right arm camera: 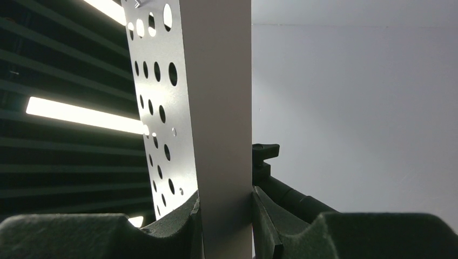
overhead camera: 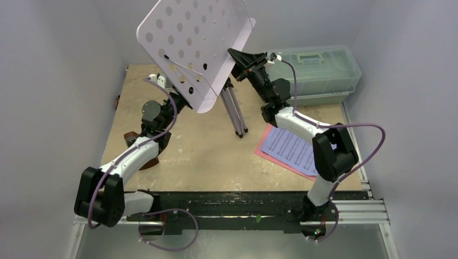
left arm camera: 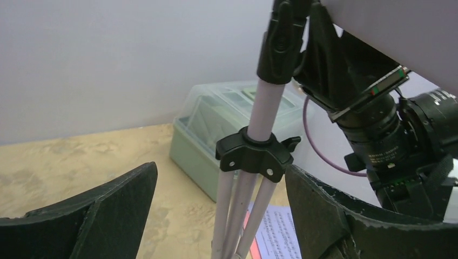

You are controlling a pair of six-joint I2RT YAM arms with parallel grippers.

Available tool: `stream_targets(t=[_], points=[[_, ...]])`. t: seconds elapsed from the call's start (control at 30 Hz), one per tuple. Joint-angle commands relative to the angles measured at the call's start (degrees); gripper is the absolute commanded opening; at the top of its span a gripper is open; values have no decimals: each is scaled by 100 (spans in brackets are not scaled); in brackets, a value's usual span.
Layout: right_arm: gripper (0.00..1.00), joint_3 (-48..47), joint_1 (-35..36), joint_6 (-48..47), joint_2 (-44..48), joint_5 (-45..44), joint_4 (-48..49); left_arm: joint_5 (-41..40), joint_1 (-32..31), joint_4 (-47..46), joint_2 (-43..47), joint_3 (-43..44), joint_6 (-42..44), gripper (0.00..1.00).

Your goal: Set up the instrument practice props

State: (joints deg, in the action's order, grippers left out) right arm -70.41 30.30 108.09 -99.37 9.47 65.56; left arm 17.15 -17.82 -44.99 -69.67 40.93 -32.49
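Observation:
The lavender perforated music stand [overhead camera: 194, 40] stands at the table's back middle on thin tripod legs [overhead camera: 235, 110], its desk tilted. My right gripper [overhead camera: 237, 55] is shut on the desk's flat edge strip [right arm camera: 224, 135], one finger on each face, beside the perforated panel [right arm camera: 162, 108]. My left gripper [left arm camera: 221, 170] is open, its fingers still short of the legs [left arm camera: 237, 210] just below the black hub [left arm camera: 254, 154], not touching them. In the top view the desk hides these fingers. A pale-blue sheet [overhead camera: 291, 145] lies on a pink sheet [overhead camera: 263, 151] at the right. A brown piece [overhead camera: 131, 136], perhaps the metronome, shows under my left arm.
A translucent green lidded box [overhead camera: 318, 70] stands at the back right, also in the left wrist view [left arm camera: 205, 135]. Grey walls close in the table at left, back and right. The black rail [overhead camera: 227, 202] with both arm bases runs along the near edge.

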Motion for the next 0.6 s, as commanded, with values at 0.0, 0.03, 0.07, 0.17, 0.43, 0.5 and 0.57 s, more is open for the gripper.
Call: stream_targets(t=[0.0,0.03,0.07,0.17,0.43,0.5,0.57], points=[[0,-377,-18,554,571,-227,1617,877,-43,-2054,-522,298,-294,87],[0,-377,-16,548,564,-222,1620,868,-72,-2251,-654,349,-395,87],[0,-372,-17,546,553,-218,1616,832,-96,-2339,-775,467,-471,87],[0,-330,-20,551,527,-247,1671,763,-243,-2253,-1076,864,-429,92],[0,-289,-19,552,545,-367,1651,520,-520,-1342,-1690,1793,-149,67],[0,-277,-21,503,578,-344,1618,436,-520,-1353,-1760,1805,-161,61],[0,-226,-18,449,625,-341,1575,368,-529,-1281,-1807,1849,-107,52]])
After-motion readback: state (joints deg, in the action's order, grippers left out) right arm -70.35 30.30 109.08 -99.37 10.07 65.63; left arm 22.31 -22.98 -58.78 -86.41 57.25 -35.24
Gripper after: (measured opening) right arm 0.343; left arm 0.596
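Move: The stand's black neck, under the music desk, lies about 8 cm to the right of the left hand, 4 cm ahead and some 7 cm higher. The tripod collar is about 8 cm below that neck, and the desk ledge sits roughly 6 cm ahead of the left hand, 11 cm right and 14 cm up. From the right hand, which already holds the ledge, the neck is about 7 cm below, 3 cm left and 2 cm back. The stand's neck is what the left hand reaches for: from beneath the desk it goes right and up, about 6.5 cm each way, easing slightly forward as its fingers tip up and swing clockwise, roughly 10 degrees each. Near the end the open fingers, now either side of the neck, begin closing; contact can't be seen. The right hand stays, keeping its pinch on the desk's ledge. ##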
